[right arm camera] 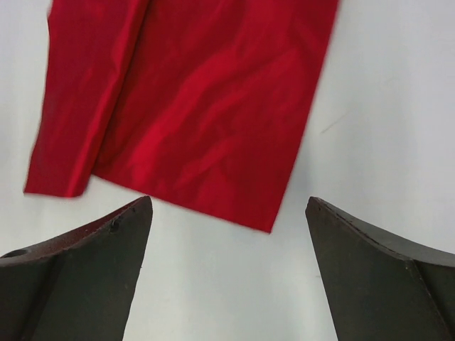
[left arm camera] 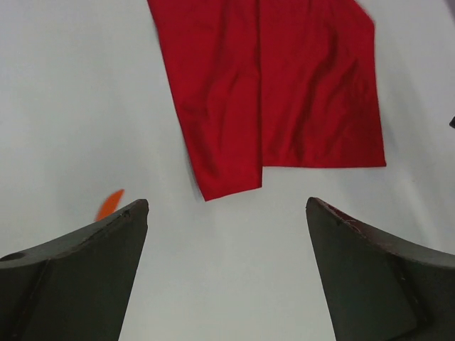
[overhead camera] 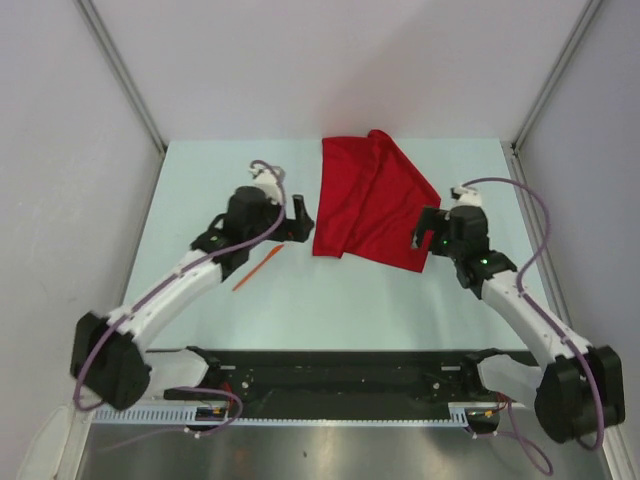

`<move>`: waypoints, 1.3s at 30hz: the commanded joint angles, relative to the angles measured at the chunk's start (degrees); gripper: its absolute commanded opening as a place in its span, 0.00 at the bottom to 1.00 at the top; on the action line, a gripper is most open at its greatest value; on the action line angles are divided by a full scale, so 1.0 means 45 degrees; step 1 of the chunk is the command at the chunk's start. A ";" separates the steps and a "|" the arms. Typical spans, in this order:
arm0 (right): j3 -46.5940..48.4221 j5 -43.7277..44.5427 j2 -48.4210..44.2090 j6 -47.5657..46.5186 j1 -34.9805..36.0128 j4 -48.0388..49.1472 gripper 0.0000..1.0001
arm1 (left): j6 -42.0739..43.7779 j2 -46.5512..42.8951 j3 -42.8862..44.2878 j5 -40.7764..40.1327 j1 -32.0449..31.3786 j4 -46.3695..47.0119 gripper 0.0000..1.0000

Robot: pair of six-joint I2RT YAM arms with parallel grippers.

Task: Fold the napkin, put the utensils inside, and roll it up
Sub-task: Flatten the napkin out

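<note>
The red napkin [overhead camera: 370, 205] lies folded on the table's middle back, one layer overlapping another; it also shows in the left wrist view [left arm camera: 270, 92] and the right wrist view [right arm camera: 185, 106]. The orange utensil [overhead camera: 256, 269] lies on the table left of the napkin, under the left arm; only its tip shows in the left wrist view [left arm camera: 110, 204]. My left gripper [overhead camera: 298, 218] is open and empty, just left of the napkin's left edge. My right gripper [overhead camera: 424, 240] is open and empty, at the napkin's right near corner.
The pale table [overhead camera: 330, 300] has a black rail [overhead camera: 350, 370] along its near edge. Grey walls with metal posts [overhead camera: 125, 75] close in the left, right and back.
</note>
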 commanded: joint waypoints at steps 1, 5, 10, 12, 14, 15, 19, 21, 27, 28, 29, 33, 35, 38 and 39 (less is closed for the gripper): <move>0.0535 0.0277 0.0990 0.0744 0.0952 0.1018 0.96 | -0.1289 0.3654 0.0821 -0.0608 -0.0555 0.0327 0.91; 0.0319 -0.0330 0.1362 0.1040 0.1011 0.1391 0.96 | -0.1660 0.5690 0.1175 -0.0530 -0.0516 0.0559 0.88; 0.0124 0.0098 0.1557 0.0963 0.1011 0.1294 0.96 | -0.2480 0.6415 0.0492 -0.0178 -0.0457 0.1652 0.86; 0.0066 0.0138 0.1616 0.0943 0.1011 0.1274 0.96 | -0.2772 0.6571 0.0179 -0.0158 -0.0360 0.2255 0.84; 0.0046 0.0138 0.1753 0.0943 0.1030 0.1294 0.97 | -0.3027 0.6843 -0.0133 0.0543 -0.0243 0.2842 0.82; 0.0065 0.0119 0.1811 0.0943 0.1011 0.1294 0.96 | -0.3299 0.6981 -0.0173 0.0738 -0.0107 0.3252 0.81; 0.0065 0.0060 0.2143 0.1060 0.1011 0.1372 0.97 | -0.3867 0.7820 -0.0271 0.2179 0.0303 0.4036 0.70; 0.0046 0.0060 0.2300 0.1099 0.1011 0.1353 0.96 | -0.4004 0.8249 -0.0213 0.2380 0.0421 0.4173 0.66; 0.0007 0.0079 0.2495 0.1294 0.1011 0.1430 0.97 | -0.4472 0.8563 -0.0525 0.2966 0.0481 0.5246 0.47; -0.0013 0.0079 0.2534 0.1294 0.1011 0.1430 0.97 | -0.4570 0.8719 -0.0467 0.3083 0.0481 0.5306 0.42; 0.0007 0.0079 0.2554 0.1314 0.1011 0.1411 0.97 | -0.4610 0.8836 -0.0409 0.3200 0.0500 0.5345 0.36; 0.0007 0.0137 0.2651 0.1314 0.1011 0.1353 0.97 | -0.5174 0.8955 -0.0680 0.4155 0.0869 0.6142 0.00; 0.0065 0.0215 0.2768 0.1333 0.0953 0.1197 0.97 | -0.5390 0.8470 -0.1205 0.4372 0.1221 0.6574 0.00; 0.0299 0.0275 0.3197 0.1547 0.0621 0.0768 0.96 | -0.5256 0.7476 -0.1637 0.4490 0.1963 0.6577 0.00; 0.0338 0.0217 0.3353 0.1625 0.0369 0.0573 0.91 | -0.4887 0.7258 -0.1658 0.4471 0.2255 0.6189 0.00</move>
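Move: Below the left gripper, some 20 cm down, is the near-left corner of the red napkin, about 4 cm ahead and 6 cm to the right. The orange utensil lies roughly 7 cm to that gripper's left and 1 cm back, also on the table. From the right gripper, the napkin's near-right corner is about 15 cm below, 1 cm back and 2 cm right; the near-left corner lies some 25 cm left and 3 cm ahead. Drop the open left gripper steeply, about 19 cm, onto the left edge of the napkin beside its near-left corner, tipping the fingers down some 30 degrees and easing right and a little forward. Low over the table, roll its left side down and shut the fingers to pinch the cloth. Meanwhile, shift the right gripper 3 cm left and lower it 5 or 6 cm above the near-right part, fingers kept wide open. ##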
